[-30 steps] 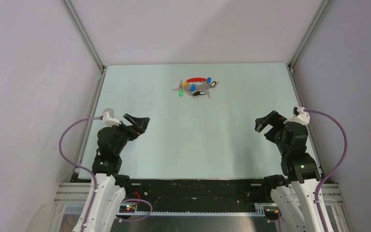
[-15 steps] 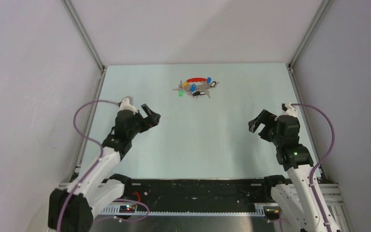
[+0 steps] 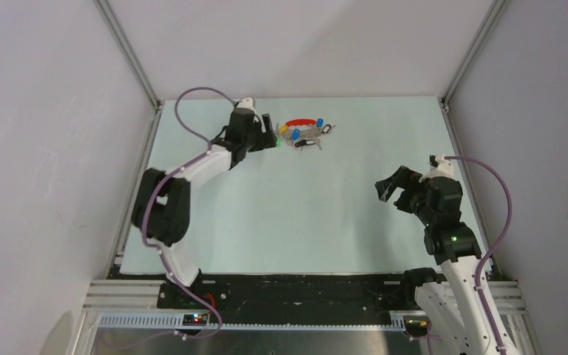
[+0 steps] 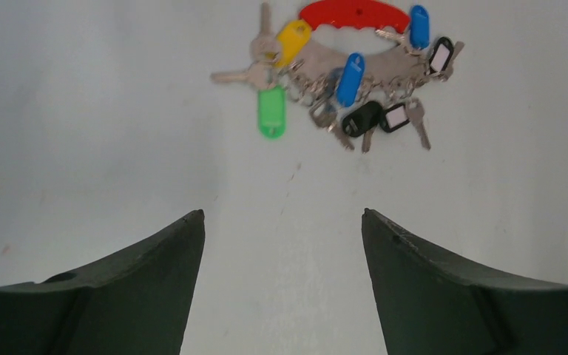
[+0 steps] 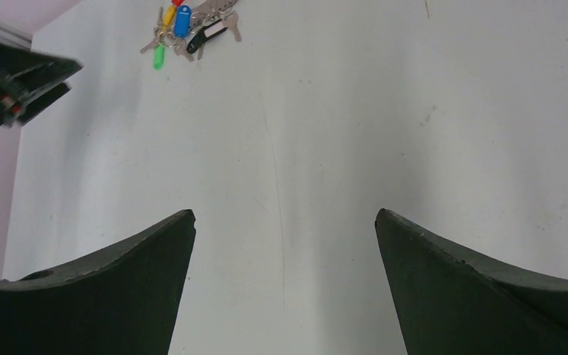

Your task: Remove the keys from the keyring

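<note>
The keyring (image 3: 301, 121) is a red plastic crescent (image 4: 353, 13) on a silver arc, lying flat at the far middle of the table. Several keys (image 3: 305, 138) with yellow, green, blue and dark heads (image 4: 271, 111) fan out below it. My left gripper (image 3: 270, 137) hovers just left of the bunch, open, with only bare table between its fingers (image 4: 282, 214). Far to the right and nearer the front, my right gripper (image 3: 392, 185) is open and empty (image 5: 285, 213). The bunch (image 5: 185, 26) shows small at the top left of the right wrist view.
Grey enclosure walls with metal corner posts (image 3: 129, 55) close in the pale table (image 3: 303, 214) on three sides. The stretched left arm (image 3: 192, 166) crosses the left half of the table, and its end (image 5: 15, 81) shows in the right wrist view.
The left arm has reached far forward from near its base to just left of the keys, its jaws narrowing slightly. The right gripper has shifted a little left and forward.
</note>
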Robot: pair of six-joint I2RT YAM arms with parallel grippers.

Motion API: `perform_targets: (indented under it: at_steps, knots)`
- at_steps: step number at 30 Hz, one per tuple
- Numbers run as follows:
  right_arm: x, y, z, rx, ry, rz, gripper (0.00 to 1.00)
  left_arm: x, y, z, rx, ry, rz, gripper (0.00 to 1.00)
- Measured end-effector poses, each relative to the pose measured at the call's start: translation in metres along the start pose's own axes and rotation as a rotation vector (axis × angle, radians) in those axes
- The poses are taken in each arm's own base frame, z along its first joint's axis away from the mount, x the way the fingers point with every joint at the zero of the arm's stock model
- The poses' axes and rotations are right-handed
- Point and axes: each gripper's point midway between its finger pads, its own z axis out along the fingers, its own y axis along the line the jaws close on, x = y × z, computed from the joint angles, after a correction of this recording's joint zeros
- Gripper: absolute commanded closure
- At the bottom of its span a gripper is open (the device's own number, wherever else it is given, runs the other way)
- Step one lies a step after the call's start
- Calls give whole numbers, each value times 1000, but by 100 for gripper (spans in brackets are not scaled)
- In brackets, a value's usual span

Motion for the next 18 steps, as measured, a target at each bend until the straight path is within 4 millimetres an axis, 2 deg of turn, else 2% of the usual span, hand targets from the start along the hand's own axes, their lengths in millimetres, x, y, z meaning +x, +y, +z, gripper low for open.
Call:
perform_targets:
  at_steps: [4,10,11,12,15,18]
  knots:
    - [-1,4,-2,-18,-8,-3,2,-6,-16,43,30,36,10,23]
    - [-3,6,-3,-32,-13,-4,2,-13,-30,98,37,67,5,30]
    - [-3,7,-3,-35,-14,-5,2,-12,-31,107,32,76,-2,32]
    - [-3,8,-3,-37,-13,-6,2,-13,-32,114,25,87,-9,39]
    - [-3,10,-4,-47,-16,-7,2,-9,-31,137,-11,133,-37,46]
    - [-4,11,-5,-52,-19,-8,2,-8,-33,159,-21,175,-82,56]
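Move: The rings at the left end of the keyring lie about 16 cm ahead of my left hand, 6 cm to its right and some 11 cm below. At the same level, the yellow tag sits about 4 cm beyond the rings, the green tag 3 cm nearer and 3 cm left of them, and the blue tag some 4 cm to their right. From my right hand those rings lie about 36 cm ahead, 29 cm left and 17 cm down. I carry my left hand forward about 13 cm towards the left end of the keyring, dropping some 7 cm and going about as far to the right, with the descent getting steeper late on. My fingertips tip down roughly 10 degrees more while the fingers narrow from wide to about half open, coming in over the rings between the yellow and blue tags; no touch can be made out. ##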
